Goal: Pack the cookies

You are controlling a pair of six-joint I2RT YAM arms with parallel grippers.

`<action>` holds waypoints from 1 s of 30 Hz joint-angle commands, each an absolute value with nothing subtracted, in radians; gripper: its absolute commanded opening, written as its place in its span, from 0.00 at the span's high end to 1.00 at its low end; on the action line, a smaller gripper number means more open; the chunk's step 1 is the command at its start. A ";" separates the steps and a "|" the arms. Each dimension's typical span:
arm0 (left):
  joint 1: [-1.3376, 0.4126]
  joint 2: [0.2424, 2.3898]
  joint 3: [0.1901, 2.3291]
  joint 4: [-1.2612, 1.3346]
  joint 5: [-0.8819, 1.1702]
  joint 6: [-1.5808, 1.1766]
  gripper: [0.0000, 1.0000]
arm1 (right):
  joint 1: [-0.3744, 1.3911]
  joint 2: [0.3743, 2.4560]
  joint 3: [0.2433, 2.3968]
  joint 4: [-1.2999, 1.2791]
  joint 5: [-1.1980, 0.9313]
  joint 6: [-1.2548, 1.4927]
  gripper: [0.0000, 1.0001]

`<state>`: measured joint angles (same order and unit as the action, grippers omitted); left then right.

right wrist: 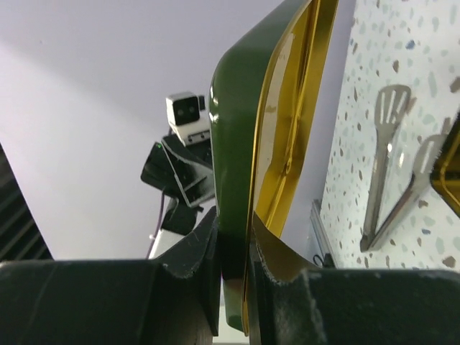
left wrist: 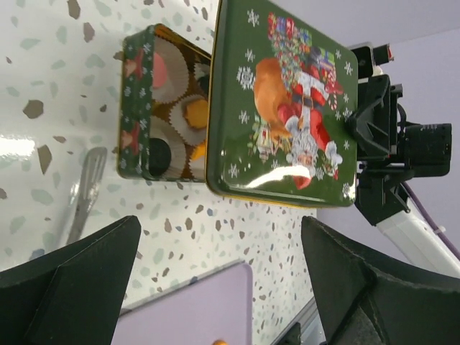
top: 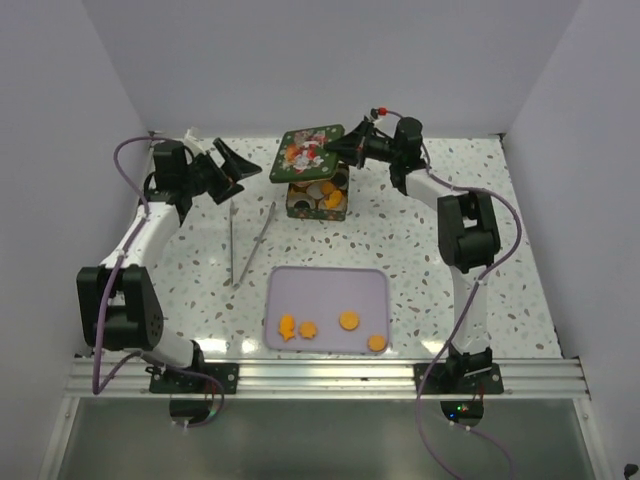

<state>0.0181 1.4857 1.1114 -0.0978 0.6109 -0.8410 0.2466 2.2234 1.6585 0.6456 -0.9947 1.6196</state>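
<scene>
Several orange cookies (top: pixel 348 320) lie on the lilac tray (top: pixel 330 290) near the front. More cookies sit in white paper cups inside the open green tin (top: pixel 300 208); pink (left wrist: pixel 159 70), orange (left wrist: pixel 194 111) and black (left wrist: pixel 158 154) ones show in the left wrist view. My right gripper (right wrist: pixel 233 273) is shut on the edge of the tin's Santa-printed lid (top: pixel 312 152), holding it tilted above the tin. My left gripper (top: pixel 240 170) stands open and empty to the left of the tin, apart from the lid (left wrist: pixel 284 108).
Metal tongs (top: pixel 250 235) lie on the speckled table between the tin and the left arm, also in the right wrist view as tongs (right wrist: pixel 392 144). White walls close in the table at the back and sides.
</scene>
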 commanded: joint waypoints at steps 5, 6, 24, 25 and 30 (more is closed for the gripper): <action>0.022 1.676 1.212 0.049 0.607 -0.785 0.02 | 0.232 2.322 1.723 0.735 -1.086 1.629 1.00; 0.020 1.696 1.242 0.049 0.612 -0.779 0.02 | 0.230 2.332 1.727 0.733 -1.086 1.626 1.00; -0.074 2.066 1.414 0.287 0.732 -0.816 0.04 | 0.225 2.442 1.836 0.558 -1.095 1.502 1.00; -0.074 2.071 1.417 0.290 0.738 -0.815 0.04 | 0.225 2.445 1.833 0.554 -1.095 1.493 1.00; -0.077 2.106 1.417 0.316 0.759 -0.828 0.05 | 0.225 2.451 1.822 0.505 -1.089 1.447 1.00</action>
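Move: The right hand already holds the lid by its right edge; the open tin it is bound for is about 20 cm below, 3 cm ahead and 5 cm to its left, with the cookie tray some 28 cm nearer the bases than the tin. From the empty left hand the lid's middle lies about 13 cm right, 6 cm ahead and 3 cm lower. The tin is 18 cm right, 12 cm ahead and 19 cm below it, and the nearer spatula is 22 cm beneath it, 3 cm right and 1 cm back. The right hand keeps its pinch on the lid's right edge and lowers it onto the tin by about 9.5 cm while easing slightly forward, with a small lift of about 1 cm midway before it sinks again. Meanwhile the left hand, jaws staying wide open, comes down about 11 cm and forward about 10 cm, then swings right and turns some 10 degrees clockwise, closing in on the lid's left edge, where contact can't be made out. ##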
